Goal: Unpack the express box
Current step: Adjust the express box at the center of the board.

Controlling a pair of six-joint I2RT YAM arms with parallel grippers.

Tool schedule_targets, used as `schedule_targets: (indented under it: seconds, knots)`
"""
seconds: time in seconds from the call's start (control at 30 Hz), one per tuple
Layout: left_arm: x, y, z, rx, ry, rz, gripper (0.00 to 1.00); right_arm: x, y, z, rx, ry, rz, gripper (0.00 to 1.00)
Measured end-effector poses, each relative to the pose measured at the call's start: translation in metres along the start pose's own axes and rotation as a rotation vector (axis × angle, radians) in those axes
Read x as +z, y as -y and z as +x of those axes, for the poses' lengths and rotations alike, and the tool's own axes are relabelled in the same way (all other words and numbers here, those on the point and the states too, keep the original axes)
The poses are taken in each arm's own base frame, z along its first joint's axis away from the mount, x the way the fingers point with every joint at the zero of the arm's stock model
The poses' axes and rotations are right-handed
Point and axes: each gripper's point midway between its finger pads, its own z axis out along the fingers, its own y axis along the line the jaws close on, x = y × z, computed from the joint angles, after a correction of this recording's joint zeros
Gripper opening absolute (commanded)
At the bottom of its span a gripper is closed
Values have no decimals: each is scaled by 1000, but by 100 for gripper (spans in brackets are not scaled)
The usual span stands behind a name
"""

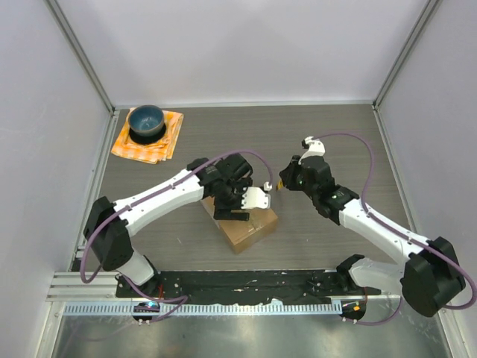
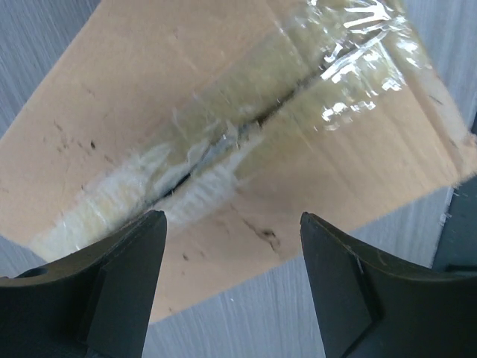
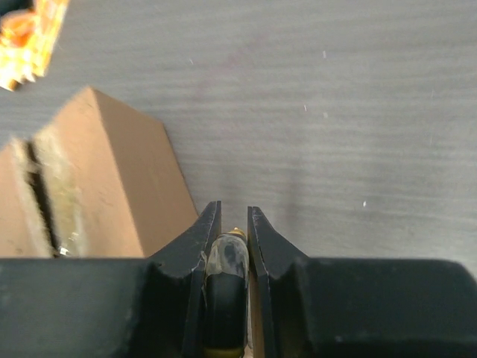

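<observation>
The express box (image 1: 252, 227), a brown carton, lies on the table in front of the arm bases. In the left wrist view the express box (image 2: 134, 89) fills the frame, and the taped top seam (image 2: 216, 145) shows a ragged slit along it. My left gripper (image 1: 231, 210) hovers over the box, open (image 2: 232, 224), with nothing between its fingers. To the right of the box, my right gripper (image 1: 285, 181) is shut (image 3: 234, 215) on a dark pen-like tool (image 3: 227, 261) with a brass tip. A corner of the box (image 3: 112, 179) stands just left of it.
A blue bowl (image 1: 146, 121) sits on an orange checked cloth (image 1: 162, 145) at the back left, and the cloth's edge (image 3: 33, 30) shows in the right wrist view. White walls with metal posts close in the table on three sides.
</observation>
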Motion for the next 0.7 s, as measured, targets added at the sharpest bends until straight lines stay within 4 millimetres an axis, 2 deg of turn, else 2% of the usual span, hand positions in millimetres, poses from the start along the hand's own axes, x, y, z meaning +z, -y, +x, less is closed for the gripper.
schedule_targets:
  seconds: [0.1, 0.17, 0.2, 0.23, 0.4, 0.53, 0.57, 0.6, 0.7]
  knots:
    - [18, -5, 3, 33, -35, -35, 77, 10, 10, 28, 3, -72, 26, 1]
    - [20, -13, 1, 35, -38, -72, 77, 16, 13, 42, 8, -109, 35, 1]
    - [19, -20, -1, 38, -34, -103, 84, 19, 14, 46, 9, -121, 35, 1]
    - [19, -27, -5, 39, -26, -135, 84, 21, 13, 48, 13, -126, 32, 1]
    - [17, -53, -19, 38, -7, -249, 84, 29, 6, 45, 35, -109, 3, 1]
    - [17, -56, -25, 52, -3, -280, 86, 33, 0, 43, 52, -97, -23, 1]
    - [18, -56, -26, 56, -4, -284, 96, 34, -2, 43, 57, -96, -28, 1]
    - [20, -55, -27, 61, -4, -289, 100, 34, -4, 42, 65, -95, -38, 1]
    - [30, -50, -22, 70, -19, -288, 100, 35, -9, 40, 80, -88, -60, 1]
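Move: The left hand hangs open over the express box; the box's middle is roughly 9 cm below it, about 2 cm back and level sideways. From the same hand, the yellow knife is some 11 cm to the right and 4 cm ahead, and the orange cloth about 25 cm left and 20 cm ahead. The right hand still grips the knife at its fingertips; the box's middle lies about 10 cm left, 6 cm back and 11 cm below it. Left hand sweeps 5 cm forward and right above the box, opening wider; right lowers the knife 4 cm. ##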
